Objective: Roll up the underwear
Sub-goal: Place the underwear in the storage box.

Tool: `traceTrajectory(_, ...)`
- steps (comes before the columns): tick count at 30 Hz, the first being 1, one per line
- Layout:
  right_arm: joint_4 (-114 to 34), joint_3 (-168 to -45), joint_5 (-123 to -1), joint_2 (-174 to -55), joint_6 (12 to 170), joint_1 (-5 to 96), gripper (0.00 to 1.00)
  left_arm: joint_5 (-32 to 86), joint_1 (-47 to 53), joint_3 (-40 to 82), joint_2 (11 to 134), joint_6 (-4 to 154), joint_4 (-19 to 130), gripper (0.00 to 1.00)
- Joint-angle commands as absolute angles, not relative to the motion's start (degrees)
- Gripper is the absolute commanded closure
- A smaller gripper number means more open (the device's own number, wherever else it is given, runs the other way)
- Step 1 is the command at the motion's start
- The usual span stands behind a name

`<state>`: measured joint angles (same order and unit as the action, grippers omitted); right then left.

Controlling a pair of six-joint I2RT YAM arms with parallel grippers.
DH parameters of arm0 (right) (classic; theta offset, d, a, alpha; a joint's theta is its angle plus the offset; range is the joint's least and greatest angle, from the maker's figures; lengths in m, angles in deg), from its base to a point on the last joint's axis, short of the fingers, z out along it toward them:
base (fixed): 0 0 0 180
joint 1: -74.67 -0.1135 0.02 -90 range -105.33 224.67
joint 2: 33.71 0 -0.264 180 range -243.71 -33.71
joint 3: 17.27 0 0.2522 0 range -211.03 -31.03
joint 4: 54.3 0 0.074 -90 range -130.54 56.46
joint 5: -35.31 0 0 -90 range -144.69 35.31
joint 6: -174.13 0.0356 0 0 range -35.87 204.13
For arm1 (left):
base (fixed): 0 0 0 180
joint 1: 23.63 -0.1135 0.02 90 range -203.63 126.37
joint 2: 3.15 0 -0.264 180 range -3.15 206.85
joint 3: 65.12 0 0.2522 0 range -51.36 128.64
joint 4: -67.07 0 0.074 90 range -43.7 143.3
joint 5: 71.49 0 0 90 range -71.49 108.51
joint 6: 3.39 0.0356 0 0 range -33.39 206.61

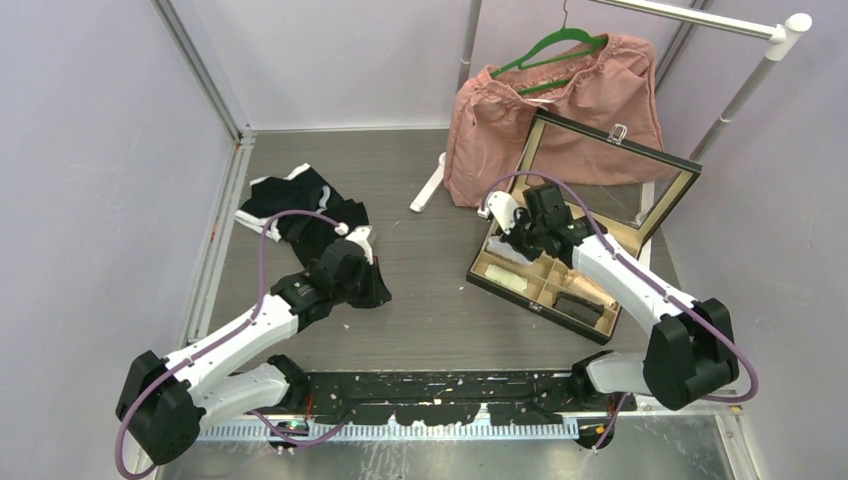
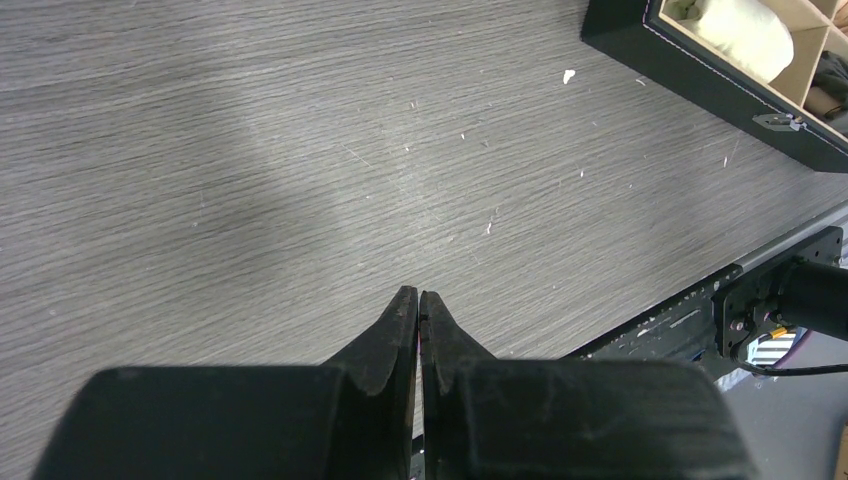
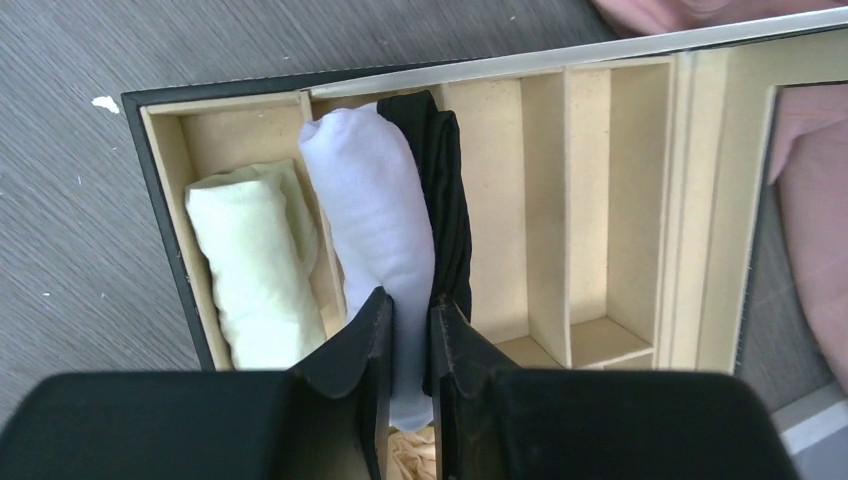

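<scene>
A loose heap of black and white underwear (image 1: 300,205) lies on the table at the back left. My left gripper (image 1: 375,290) (image 2: 419,295) hangs just right of the heap, over bare table. Its jaws are shut and nothing shows between them. My right gripper (image 1: 522,245) (image 3: 410,310) is over the open compartment box (image 1: 545,290) (image 3: 150,150). It is shut on a rolled underwear (image 3: 375,200), white with a black layer on its right side, which lies along the second compartment.
A cream roll (image 3: 255,260) (image 2: 735,25) fills the box's end compartment. The box's glass lid (image 1: 610,170) stands open. Behind it a pink garment (image 1: 560,110) on a green hanger (image 1: 550,45) hangs from a white rack (image 1: 740,95). The arms' base rail (image 1: 430,390) runs along the near edge.
</scene>
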<state>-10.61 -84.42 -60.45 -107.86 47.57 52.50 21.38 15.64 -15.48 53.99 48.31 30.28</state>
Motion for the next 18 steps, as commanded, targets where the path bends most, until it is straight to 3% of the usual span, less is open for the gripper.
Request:
traceTrajectory(1, -13.73, -83.67, -62.15, -109.75, 47.29, 53.09, 0.99, 22.15, 15.4, -13.48, 53.88, 49.51, 30.25, 0.95)
traceTrajectory(14, -13.05, -82.41, -58.44, -116.29, 46.95, 53.77, 0.99, 22.51, 15.4, -12.95, 54.28, 50.22, 29.57, 0.96)
traceTrajectory(18, -13.13, -82.19, -57.38, -117.8, 47.18, 54.0, 0.87, 22.7, 15.4, -12.95, 54.33, 50.14, 29.53, 0.96)
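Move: The rolled white-and-black underwear is already in the right hand. Its slot, the box's second compartment from the near end, has its middle roughly 2 cm ahead, 4 cm left and 8 cm below. The pale yellow roll is some 4 cm back and 6 cm left of this hand; the beige roll is about 5 cm back and 12 cm right, both similarly low. From the left hand, the compartment lies about 12 cm ahead, 30 cm right and 8 cm below. The rolled underwear, still pinched near its right-hand end, is lowered almost straight down into the second compartment, beside the pale yellow roll. The right hand sinks some 5 cm, easing about a centimetre to its right in the later part, while its fingertips tip slightly more downward. Its fingers stay closed on the roll. ##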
